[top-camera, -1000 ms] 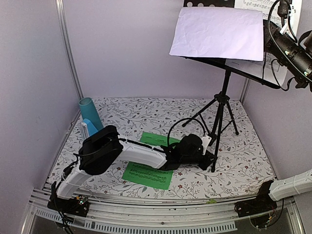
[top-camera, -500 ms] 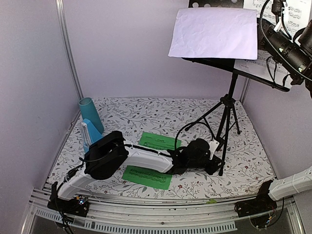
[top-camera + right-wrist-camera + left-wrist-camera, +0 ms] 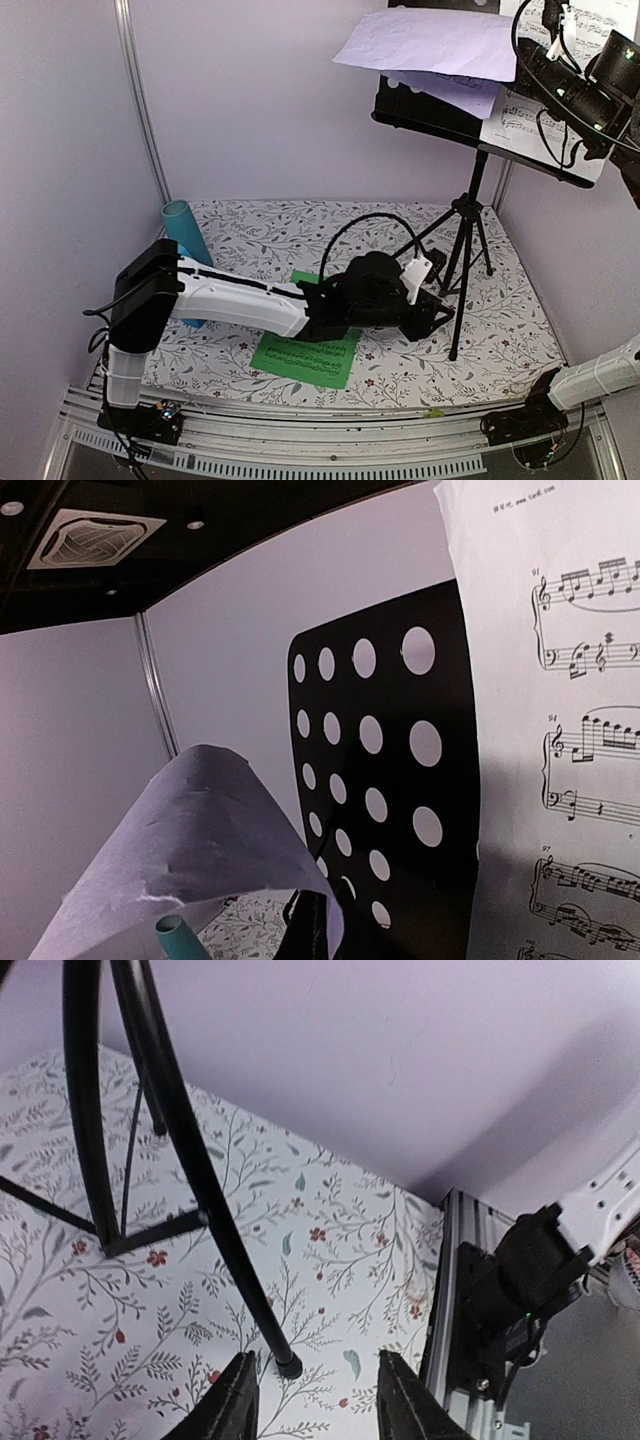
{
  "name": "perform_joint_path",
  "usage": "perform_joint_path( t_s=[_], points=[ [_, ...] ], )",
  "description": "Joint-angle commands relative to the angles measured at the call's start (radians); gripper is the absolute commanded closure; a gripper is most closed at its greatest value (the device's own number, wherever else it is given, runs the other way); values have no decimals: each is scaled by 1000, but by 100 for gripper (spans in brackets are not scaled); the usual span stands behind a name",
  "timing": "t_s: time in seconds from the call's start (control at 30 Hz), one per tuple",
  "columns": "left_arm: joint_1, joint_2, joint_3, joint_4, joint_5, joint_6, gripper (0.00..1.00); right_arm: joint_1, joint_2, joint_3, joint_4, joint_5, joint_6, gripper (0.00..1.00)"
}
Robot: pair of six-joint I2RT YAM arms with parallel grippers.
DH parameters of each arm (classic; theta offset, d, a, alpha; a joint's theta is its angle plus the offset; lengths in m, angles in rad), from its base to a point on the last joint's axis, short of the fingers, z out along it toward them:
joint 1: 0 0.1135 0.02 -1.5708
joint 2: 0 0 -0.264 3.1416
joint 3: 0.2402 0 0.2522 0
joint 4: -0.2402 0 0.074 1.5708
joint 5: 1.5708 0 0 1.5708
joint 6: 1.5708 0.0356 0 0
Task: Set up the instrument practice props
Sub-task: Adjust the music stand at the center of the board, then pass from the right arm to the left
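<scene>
The black music stand stands at the right of the table, its perforated desk up high. My left gripper is open low over the table. One tripod leg's foot sits between its fingers, close to the left finger and not gripped. In front of the desk's lower part, my right gripper is shut on a white page that curls forward. Against the desk's right side rests a printed white sheet-music page. A green page lies on the table, partly under the left arm.
A teal cylinder cup stands at the back left near the wall. The left arm stretches across the middle of the flowered table. The right arm's base and a metal rail line the near right edge.
My left gripper has opened around the tripod leg, and its elbow has swung left. The stand has shifted a little right. The white page, flat before, now bends forward.
</scene>
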Motion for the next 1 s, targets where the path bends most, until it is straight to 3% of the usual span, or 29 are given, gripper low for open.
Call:
perform_joint_path(
  t_s=[0.0,0.17,0.37,0.63,0.97],
  points=[
    [33,-188,-26,14,-31,70,58,-15,-23,-34,-50,-83,83,100],
    [81,-336,85,-118,-79,143,59,-16,-42,-37,-68,-68,99,100],
    [125,-387,213,-191,-177,198,59,-15,-83,-42,-76,9,115,100],
    [169,-319,383,-226,-276,245,59,-16,-115,-40,-82,47,127,100],
    [219,-80,763,-393,-329,268,58,-16,-84,21,-126,85,135,100]
  ],
)
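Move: From my left hand, the left part of the music stand's tray is about 25 cm ahead, 5 cm left and some 40 cm up. The purple sheet hangs just in front of it, about 21 cm ahead, 4 cm left and 42 cm up. The foot of the near leg lies 3 cm ahead, 5 cm right and 15 cm down. From my right hand, which holds the sheet, that part of the tray is about 8 cm ahead, 15 cm left and 8 cm lower. Leaving the near leg, my left hand sweeps up some 34 cm, drifting about 10 cm left. It keeps going forward, roughly 14 cm, towards the left part of the tray and the purple sheet, fingers half open and swinging from right-and-down to forward-right. My right hand stays shut on the sheet, dips about 2 cm and recovers, then draws it some 4 cm right and slightly back. ##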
